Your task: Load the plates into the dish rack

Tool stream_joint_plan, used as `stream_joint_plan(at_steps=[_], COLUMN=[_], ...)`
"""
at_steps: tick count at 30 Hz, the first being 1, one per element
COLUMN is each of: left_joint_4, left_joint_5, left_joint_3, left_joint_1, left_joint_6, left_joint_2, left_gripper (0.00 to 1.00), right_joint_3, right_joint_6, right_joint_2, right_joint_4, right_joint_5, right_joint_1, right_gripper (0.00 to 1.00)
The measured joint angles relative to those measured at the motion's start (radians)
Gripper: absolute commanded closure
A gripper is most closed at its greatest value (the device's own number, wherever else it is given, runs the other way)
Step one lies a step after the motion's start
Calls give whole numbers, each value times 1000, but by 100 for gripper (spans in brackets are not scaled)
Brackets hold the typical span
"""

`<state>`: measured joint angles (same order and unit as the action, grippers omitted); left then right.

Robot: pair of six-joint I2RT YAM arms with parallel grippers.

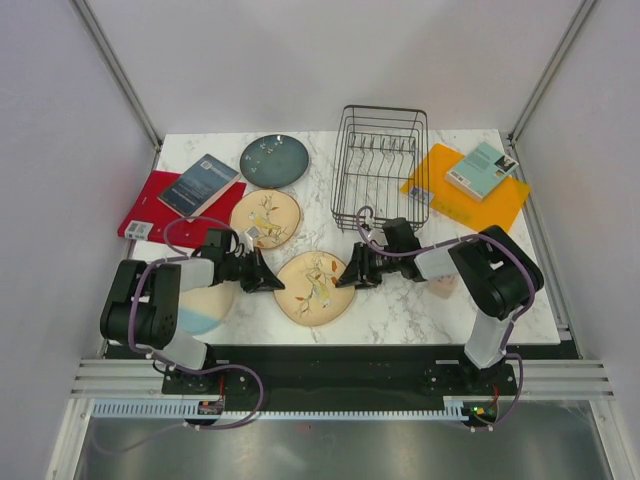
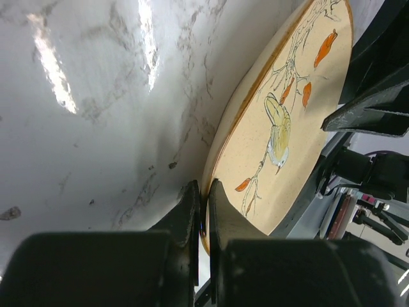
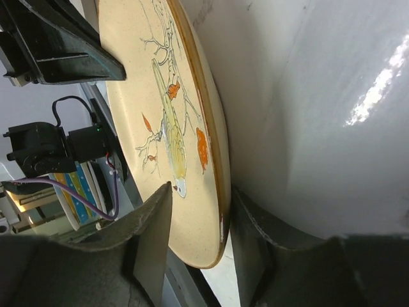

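A cream bird-and-branch plate (image 1: 315,287) lies near the table's front between both grippers. My left gripper (image 1: 279,283) is shut on its left rim, and the left wrist view shows the fingers (image 2: 203,192) pinching the plate (image 2: 281,128) edge. My right gripper (image 1: 346,277) straddles the right rim. In the right wrist view its jaws (image 3: 201,195) stand either side of the plate (image 3: 166,96), with a gap to the upper finger (image 3: 153,211). A second bird plate (image 1: 265,218), a teal plate (image 1: 274,159) and a cream and pale blue plate (image 1: 205,308) lie to the left. The dish rack (image 1: 380,165) stands at the back.
An orange board (image 1: 470,200) with a book (image 1: 480,168) on it lies right of the rack. A red board with a blue book (image 1: 200,183) on it lies at the back left. The left arm partly covers the pale blue plate.
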<state>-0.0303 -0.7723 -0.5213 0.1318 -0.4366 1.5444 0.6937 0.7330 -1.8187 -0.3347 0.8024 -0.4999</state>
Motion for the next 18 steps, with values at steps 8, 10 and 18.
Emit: stream_joint_plan(at_steps=[8,10,18], left_joint_4=[2,2,-53], left_joint_5=[-3,-5,-21], left_joint_3=[-13,-13,-42], left_joint_1=[-3,-3,22], left_joint_6=[2,2,23], left_joint_2=[13,13,-11], left_gripper=[98,96,35], right_joint_3=[33,33,82], right_joint_6=[-49,-60,-150], right_joint_2=[5,5,28], right_joint_4=[73,90,210], right_joint_5=[-44,-71,-88], right_joint_1=[-9,-10,-25], right_gripper=[76,94,100])
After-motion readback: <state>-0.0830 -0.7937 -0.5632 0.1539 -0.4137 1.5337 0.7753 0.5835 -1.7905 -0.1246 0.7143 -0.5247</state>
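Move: The nearer bird plate, flat on the table between the hands, has its middle about 9 cm to the right of the left hand, whose shut fingers already hold its left rim. From the right hand, half open astride the opposite rim, that middle lies some 8 cm left, about level and a centimetre or two lower. The second bird plate is around 17 cm ahead and 19 cm left of the right hand; the dish rack's middle is some 27 cm ahead and 7 cm right. Down by about 1 cm goes the right hand, tips dipping slightly, while its half-open fingers close and pinch the plate's right rim; it then starts to rise again. The left hand keeps its pinch on the left rim until that grip is shut, then opens to about half and eases about 1 cm up and 1 cm left, its fingers still straddling the rim. ##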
